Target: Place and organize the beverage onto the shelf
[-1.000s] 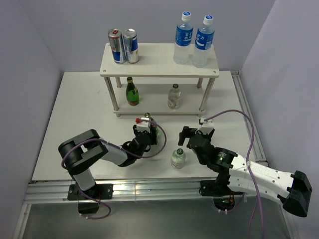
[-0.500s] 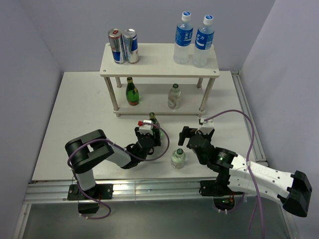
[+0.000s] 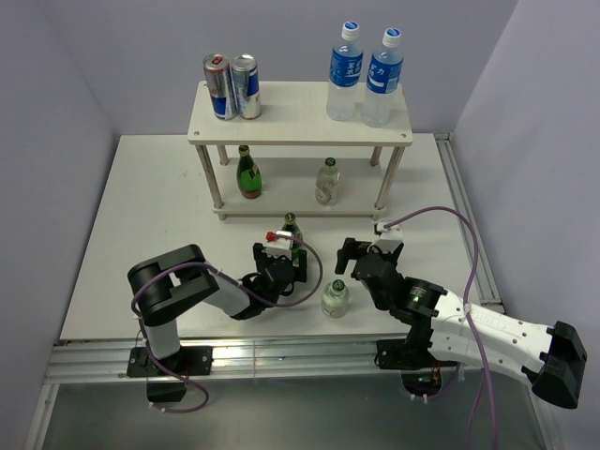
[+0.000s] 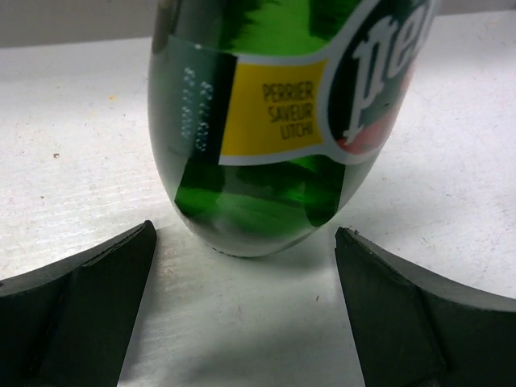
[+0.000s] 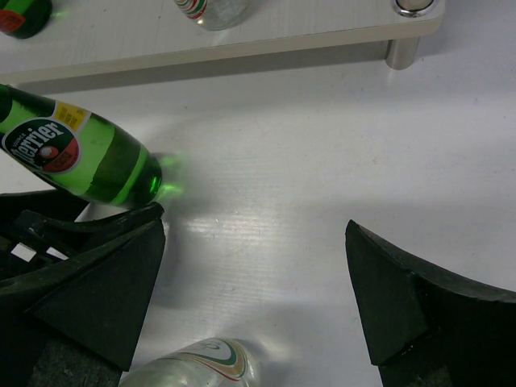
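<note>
A green Perrier bottle (image 3: 291, 229) (image 4: 266, 121) stands upright on the table in front of the shelf (image 3: 300, 111). My left gripper (image 3: 287, 255) (image 4: 244, 235) is open, and the bottle's base sits just beyond its fingertips (image 4: 97, 298), apart from both. A clear bottle (image 3: 335, 298) (image 5: 193, 367) stands on the table to the right of it. My right gripper (image 3: 364, 251) (image 5: 254, 230) is open and empty, just behind that clear bottle. The right wrist view also shows the green bottle (image 5: 81, 157) and the shelf's lower board (image 5: 266, 36).
The shelf's top board carries two cans (image 3: 232, 86) on the left and two water bottles (image 3: 366, 75) on the right. On the lower board are a green bottle (image 3: 247, 173) and a clear bottle (image 3: 326, 181). A shelf leg (image 5: 403, 52) stands ahead on the right.
My left gripper carried the green bottle slightly to the right, then opened and let it go; it now stands on the table. The right arm and the clear bottle have not moved.
</note>
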You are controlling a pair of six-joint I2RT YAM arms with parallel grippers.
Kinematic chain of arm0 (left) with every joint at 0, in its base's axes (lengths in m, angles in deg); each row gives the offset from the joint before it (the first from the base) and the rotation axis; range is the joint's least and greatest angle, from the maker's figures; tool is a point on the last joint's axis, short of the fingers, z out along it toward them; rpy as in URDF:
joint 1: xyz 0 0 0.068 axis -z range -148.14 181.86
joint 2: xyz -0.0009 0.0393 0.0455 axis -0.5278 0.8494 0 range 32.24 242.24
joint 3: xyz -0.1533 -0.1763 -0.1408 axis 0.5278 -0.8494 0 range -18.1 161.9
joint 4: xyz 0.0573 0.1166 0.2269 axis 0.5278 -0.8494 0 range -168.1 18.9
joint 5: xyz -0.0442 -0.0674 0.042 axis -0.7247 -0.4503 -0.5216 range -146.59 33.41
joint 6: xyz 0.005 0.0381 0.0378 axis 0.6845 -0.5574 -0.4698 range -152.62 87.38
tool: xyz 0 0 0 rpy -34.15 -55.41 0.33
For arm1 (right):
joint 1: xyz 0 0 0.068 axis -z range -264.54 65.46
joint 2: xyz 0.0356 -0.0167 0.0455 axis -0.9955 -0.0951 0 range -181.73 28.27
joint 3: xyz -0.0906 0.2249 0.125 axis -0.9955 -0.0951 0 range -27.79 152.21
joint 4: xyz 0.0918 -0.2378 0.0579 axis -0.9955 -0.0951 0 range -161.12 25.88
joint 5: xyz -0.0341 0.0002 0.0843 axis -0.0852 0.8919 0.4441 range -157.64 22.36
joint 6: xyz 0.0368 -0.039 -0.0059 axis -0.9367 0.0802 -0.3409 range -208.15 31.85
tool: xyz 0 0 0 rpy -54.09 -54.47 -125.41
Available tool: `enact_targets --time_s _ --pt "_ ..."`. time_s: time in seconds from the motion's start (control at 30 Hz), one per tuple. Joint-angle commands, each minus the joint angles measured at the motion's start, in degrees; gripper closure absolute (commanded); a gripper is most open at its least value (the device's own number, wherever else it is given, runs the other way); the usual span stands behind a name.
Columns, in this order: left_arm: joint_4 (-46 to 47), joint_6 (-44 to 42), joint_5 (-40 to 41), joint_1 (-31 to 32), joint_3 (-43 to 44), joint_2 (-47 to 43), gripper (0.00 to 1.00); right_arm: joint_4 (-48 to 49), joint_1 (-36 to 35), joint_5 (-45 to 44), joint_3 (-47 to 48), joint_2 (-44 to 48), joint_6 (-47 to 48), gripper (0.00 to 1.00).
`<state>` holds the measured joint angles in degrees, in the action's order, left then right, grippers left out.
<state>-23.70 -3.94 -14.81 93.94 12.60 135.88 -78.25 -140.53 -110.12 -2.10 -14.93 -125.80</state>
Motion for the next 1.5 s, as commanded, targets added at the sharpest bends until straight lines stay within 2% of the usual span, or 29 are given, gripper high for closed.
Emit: enact_targets --time_s 0.0,0.4,0.67,0.73,0.8,0.83,0.9,0.93,0.97,1.2,1.47 --pt "-2.22 -1.88 0.76 0.41 2.17 -1.24 0.01 1.74 -0.18 -1.55 -0.64 0.66 -0.41 0.00" --pt "-0.82 -8.20 5.15 0.41 5.60 -2.39 0.01 1.91 -0.18 -1.38 -0.56 0.40 -0.23 0.00" --pt "1.03 -11.11 4.28 -1.61 8.50 -0.19 0.02 1.91 -0.18 -1.29 -0.56 0.22 -0.15 0.00" --pt "0.94 -11.02 4.10 -1.97 9.20 0.25 0.09 1.91 -0.18 -1.38 -0.56 0.31 -0.23 0.00" --pt "1.21 -10.85 3.84 -2.41 9.29 0.69 0.36 1.91 -0.18 -1.38 -0.56 0.22 -0.23 0.00" --pt "1.38 -10.67 3.92 -2.58 9.29 0.87 0.62 1.91 -0.18 -1.38 -0.56 0.13 -0.23 0.00" --pt "1.03 -10.23 4.27 -2.76 9.55 1.22 0.79 1.83 -0.18 -1.29 -0.56 0.22 -0.23 0.00" --pt "1.29 -9.97 4.62 -2.85 9.38 1.22 0.94 1.91 -0.18 -1.38 -0.56 0.22 -0.23 0.00" --pt "1.29 -9.97 4.71 -2.93 9.21 1.04 1.00 1.83 -0.18 -1.38 -0.56 0.31 -0.23 0.00" --pt "-0.02 -13.30 4.72 -3.46 9.90 -3.61 1.00 1.91 -0.18 -1.64 -0.64 0.49 -0.32 0.00" --pt "-3.27 -18.75 1.99 -9.08 15.26 -8.71 1.00 1.91 -0.18 -1.73 -0.82 0.92 -0.41 0.00"
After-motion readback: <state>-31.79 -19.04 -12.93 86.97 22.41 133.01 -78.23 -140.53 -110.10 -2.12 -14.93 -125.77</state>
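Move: The standing green bottle is around 4 cm ahead of the wide-open left hand and 1 cm to its right, its middle some 5 cm higher. On the shelf's lower tier, another green bottle stands about 21 cm ahead and 9 cm left, a clear one about 19 cm ahead and 10 cm right; the loose clear bottle is roughly 11 cm back, 11 cm right. From the right hand, the standing green bottle is about 17 cm left, 5 cm ahead, 5 cm lower. The left fingers regain contact by pinching the standing green bottle around its body, after the open hand has climbed about 4 cm from near the base and reached 4 cm forward over it, tipping up slightly. They keep their hold while the hand carries on some 3–4 cm forward and left towards the shelf, rising slightly and lifting its left side a few degrees. ##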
